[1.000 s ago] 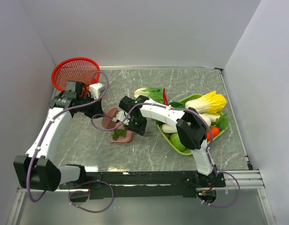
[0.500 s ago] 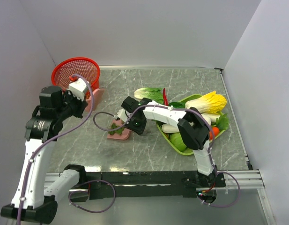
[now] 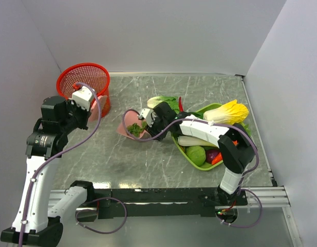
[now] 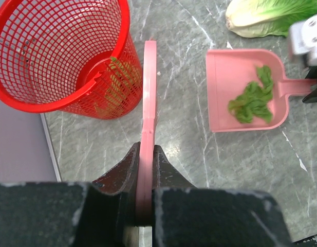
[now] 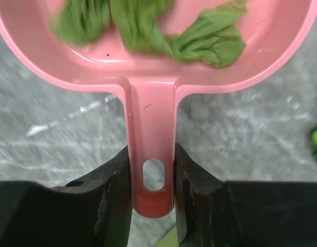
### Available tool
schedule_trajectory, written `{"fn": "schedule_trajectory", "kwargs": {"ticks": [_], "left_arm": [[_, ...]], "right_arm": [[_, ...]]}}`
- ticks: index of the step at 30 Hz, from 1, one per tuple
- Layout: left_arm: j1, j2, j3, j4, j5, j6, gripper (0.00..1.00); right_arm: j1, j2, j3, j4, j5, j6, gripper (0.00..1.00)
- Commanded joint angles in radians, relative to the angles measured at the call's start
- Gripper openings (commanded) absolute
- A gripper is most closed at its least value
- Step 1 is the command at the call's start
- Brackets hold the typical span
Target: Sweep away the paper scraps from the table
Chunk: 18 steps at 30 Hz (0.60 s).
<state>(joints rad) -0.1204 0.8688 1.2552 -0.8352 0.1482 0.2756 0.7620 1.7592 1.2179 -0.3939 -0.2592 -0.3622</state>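
My right gripper (image 3: pixel 151 123) (image 5: pixel 152 175) is shut on the handle of the pink dustpan (image 3: pixel 128 127) (image 5: pixel 148 77) (image 4: pixel 227 67). Dark green paper scraps (image 3: pixel 135 129) (image 5: pixel 199 38) (image 4: pixel 253 98) lie in its pan, over the grey-green marble table (image 3: pixel 148 164) left of centre. I cannot tell if the pan rests on the table. My left gripper (image 3: pixel 88 107) (image 4: pixel 146 154) is shut on a thin pink sweeper (image 4: pixel 148 92), seen edge-on, beside the red mesh basket (image 3: pixel 84 81) (image 4: pixel 60 51). Greenish bits (image 4: pixel 117 77) show through the basket's mesh.
A lime green tray (image 3: pixel 209 107) with toy vegetables stands at the right, a yellow cabbage (image 3: pixel 227 110) on it. A pale green cabbage (image 3: pixel 163 102) (image 4: pixel 271 15) lies just behind the dustpan. White walls close three sides; a metal frame edges the front.
My right gripper has carried the dustpan with the scraps back and turned it. My left arm rose from the table and drew the pink sweeper back beside the basket.
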Motion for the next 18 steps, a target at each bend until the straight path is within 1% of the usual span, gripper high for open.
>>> {"fn": "schedule_trajectory", "kwargs": {"ticks": [1, 3, 5, 7, 8, 9, 10, 11, 12, 13, 14, 15, 17, 18], "left_arm": [[-0.001, -0.013, -0.008, 0.039, -0.018, 0.000, 0.01], [-0.001, -0.013, -0.014, 0.033, -0.024, 0.016, 0.01], [-0.001, -0.014, -0.017, 0.041, -0.065, 0.027, 0.01], [-0.001, -0.013, -0.008, 0.038, -0.088, 0.036, 0.01], [-0.001, -0.014, -0.005, 0.035, -0.111, 0.036, 0.01], [-0.001, -0.022, -0.005, 0.028, -0.124, 0.033, 0.01], [-0.001, -0.030, -0.010, 0.027, -0.131, 0.024, 0.01], [-0.001, -0.048, -0.014, 0.021, -0.133, 0.024, 0.01], [-0.002, -0.057, -0.014, -0.005, -0.121, 0.025, 0.01], [-0.001, -0.066, -0.014, -0.025, -0.098, 0.045, 0.01], [-0.001, -0.092, -0.016, -0.042, -0.079, 0.059, 0.01], [-0.001, -0.105, -0.017, -0.056, -0.053, 0.071, 0.01], [-0.001, -0.128, -0.020, -0.117, -0.033, 0.115, 0.01], [-0.001, -0.131, -0.020, -0.145, -0.003, 0.137, 0.01]], "right_arm": [[-0.015, -0.076, 0.017, 0.094, -0.092, -0.030, 0.00], [-0.024, -0.067, 0.054, 0.060, -0.104, 0.000, 0.00], [-0.038, -0.049, 0.077, -0.024, -0.156, -0.032, 0.00], [-0.052, -0.049, 0.124, -0.039, -0.108, -0.003, 0.00], [-0.062, -0.061, 0.133, -0.030, -0.103, 0.047, 0.00], [-0.072, -0.081, 0.165, -0.020, -0.118, 0.058, 0.00], [-0.073, -0.083, 0.196, -0.037, -0.108, 0.055, 0.00], [-0.067, -0.076, 0.231, -0.092, -0.088, 0.040, 0.00], [-0.069, -0.058, 0.305, -0.117, -0.069, 0.039, 0.00], [-0.070, -0.049, 0.339, -0.138, -0.028, 0.039, 0.00], [-0.073, -0.038, 0.376, -0.190, -0.011, 0.028, 0.00], [-0.073, -0.012, 0.449, -0.213, 0.000, 0.019, 0.00], [-0.076, 0.019, 0.527, -0.266, 0.035, 0.005, 0.00], [-0.078, 0.049, 0.602, -0.301, 0.050, 0.006, 0.00]]}}
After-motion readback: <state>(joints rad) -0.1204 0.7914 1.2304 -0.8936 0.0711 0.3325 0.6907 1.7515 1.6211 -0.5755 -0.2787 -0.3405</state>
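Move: My right hand holds the dustpan of green paper scraps by its handle, the pan's middle about 7 cm to the left, 3 cm ahead and slightly lower. The red basket stands some 16 cm ahead and 22 cm left of this hand, its middle near hand height; the napa cabbage is about 11 cm ahead and 6 cm right. My left hand, keeping the brush, has the basket some 18 cm ahead, 2 cm left and 21 cm below. I lift the loaded dustpan with my right hand about 13 cm, slowly at first and then faster, adding some 6 cm forward mostly in the second half, towards the basket's mouth. I keep my grip and tip the hand about 10 degrees so its left side rises. My left hand eases about 2 cm left, then 2 cm back from the basket, still gripping the brush. ##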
